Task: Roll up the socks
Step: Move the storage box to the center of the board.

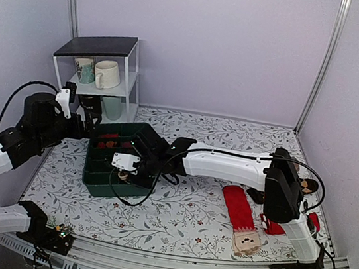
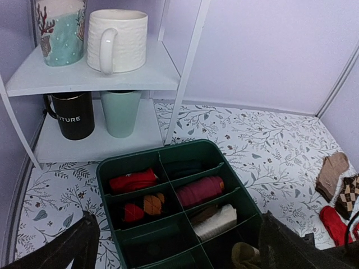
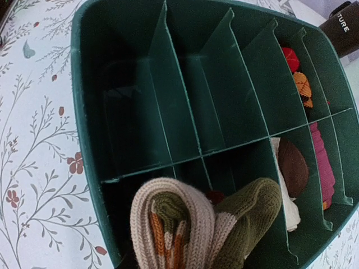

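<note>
The socks (image 3: 185, 224) are a rolled tan-beige knitted bundle with orange and olive-green stripes, filling the bottom of the right wrist view. My right gripper (image 1: 123, 171) is shut on them, its fingers hidden behind the roll. The roll hangs over the near corner compartment of the dark green divided box (image 3: 84, 112). The left wrist view catches a corner of the socks (image 2: 245, 256) at that box's (image 2: 106, 168) near right end. My left gripper (image 2: 179, 255) is open, with dark fingers (image 2: 76, 246) at the lower corners, above the box's (image 1: 96, 180) far left side.
Several rolled socks lie in the box: red (image 2: 133, 180), argyle (image 2: 145, 207), maroon (image 2: 200, 190), white (image 2: 216, 221). A white shelf (image 1: 101, 73) with mugs stands behind the box. Flat red socks with face ends (image 1: 240, 213) and brown argyle socks (image 2: 350, 193) lie to the right.
</note>
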You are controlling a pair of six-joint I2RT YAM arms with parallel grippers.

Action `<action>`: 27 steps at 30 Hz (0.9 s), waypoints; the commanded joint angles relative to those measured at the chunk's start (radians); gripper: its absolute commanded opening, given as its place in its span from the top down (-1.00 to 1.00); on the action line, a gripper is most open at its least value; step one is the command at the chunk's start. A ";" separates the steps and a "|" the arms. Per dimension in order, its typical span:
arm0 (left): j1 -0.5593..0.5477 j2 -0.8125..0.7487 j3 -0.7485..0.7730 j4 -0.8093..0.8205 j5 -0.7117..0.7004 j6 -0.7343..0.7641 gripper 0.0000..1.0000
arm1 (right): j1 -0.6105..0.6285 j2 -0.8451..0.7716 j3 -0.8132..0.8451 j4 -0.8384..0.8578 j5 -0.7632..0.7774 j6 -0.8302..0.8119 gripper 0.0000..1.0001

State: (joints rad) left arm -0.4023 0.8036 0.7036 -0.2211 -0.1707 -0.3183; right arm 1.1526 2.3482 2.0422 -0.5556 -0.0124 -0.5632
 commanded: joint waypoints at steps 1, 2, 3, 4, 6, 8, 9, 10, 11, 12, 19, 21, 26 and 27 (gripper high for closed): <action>0.010 -0.017 -0.017 0.038 0.008 0.020 -0.99 | -0.006 0.059 -0.006 -0.248 0.099 -0.069 0.89; 0.011 -0.018 -0.017 0.038 0.011 0.022 -0.99 | -0.006 0.056 -0.008 -0.279 0.101 -0.067 0.89; 0.011 -0.018 -0.019 0.038 0.015 0.022 -0.99 | -0.005 0.051 -0.011 -0.304 0.107 -0.067 0.89; 0.011 -0.019 -0.020 0.039 0.019 0.022 -0.99 | -0.005 0.043 -0.018 -0.326 0.117 -0.066 0.88; 0.011 -0.017 -0.023 0.043 0.030 0.025 -0.99 | -0.007 0.017 -0.042 -0.352 0.142 -0.067 0.88; 0.011 -0.014 -0.024 0.046 0.037 0.028 -0.99 | -0.006 -0.009 -0.049 -0.386 0.159 -0.072 0.88; 0.011 -0.012 -0.024 0.046 0.040 0.029 -0.99 | -0.007 -0.033 -0.046 -0.409 0.164 -0.076 0.87; 0.011 -0.012 -0.024 0.046 0.043 0.031 -0.99 | -0.008 -0.041 -0.040 -0.439 0.161 -0.076 0.87; 0.011 -0.012 -0.024 0.045 0.045 0.032 -0.99 | -0.007 -0.046 -0.033 -0.474 0.155 -0.075 0.86; 0.011 -0.012 -0.023 0.045 0.049 0.034 -0.99 | -0.006 -0.048 -0.029 -0.513 0.154 -0.073 0.86; 0.012 -0.012 -0.032 0.071 0.084 0.039 -0.99 | 0.003 -0.124 -0.109 -0.604 0.123 -0.021 0.85; 0.013 -0.001 -0.032 0.076 0.101 0.039 -0.99 | 0.003 -0.131 -0.117 -0.626 0.122 -0.001 0.84; 0.013 0.019 -0.030 0.097 0.134 0.040 -0.99 | 0.000 -0.157 -0.166 -0.570 0.154 -0.069 0.83; 0.013 0.022 -0.029 0.099 0.134 0.041 -0.99 | -0.001 -0.154 -0.153 -0.563 0.143 -0.087 0.82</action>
State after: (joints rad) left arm -0.3996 0.8120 0.6865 -0.1581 -0.0708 -0.2909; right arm 1.1522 2.2055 1.9289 -1.0000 0.1249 -0.6060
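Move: The right hand, already holding the rolled beige-and-olive sock, reaches into the box's near right compartment; the storage box's middle lies about 6 cm ahead, 5 cm left and some 4 cm below it. The brown-and-white sock roll sits about 8 cm ahead and 1 cm left, and the flat red sock about 35 cm right and 7 cm nearer the base. From the left hand, the box's middle is roughly 3 cm ahead, 8 cm right and 22 cm below. With its grip kept on the rolled sock, the right hand sweeps about 12 cm to the robot's right, slowly at first and then faster, edging back a couple of centimetres near the end and dragging the storage box from inside its near right compartment towards the middle of the board. As it pulls, the wrist rolls some 25 degrees so that the left-slanting fingers swing to point more nearly straight down, fingers and sock staying down in the box and seeming to bear on its right-hand wall. ##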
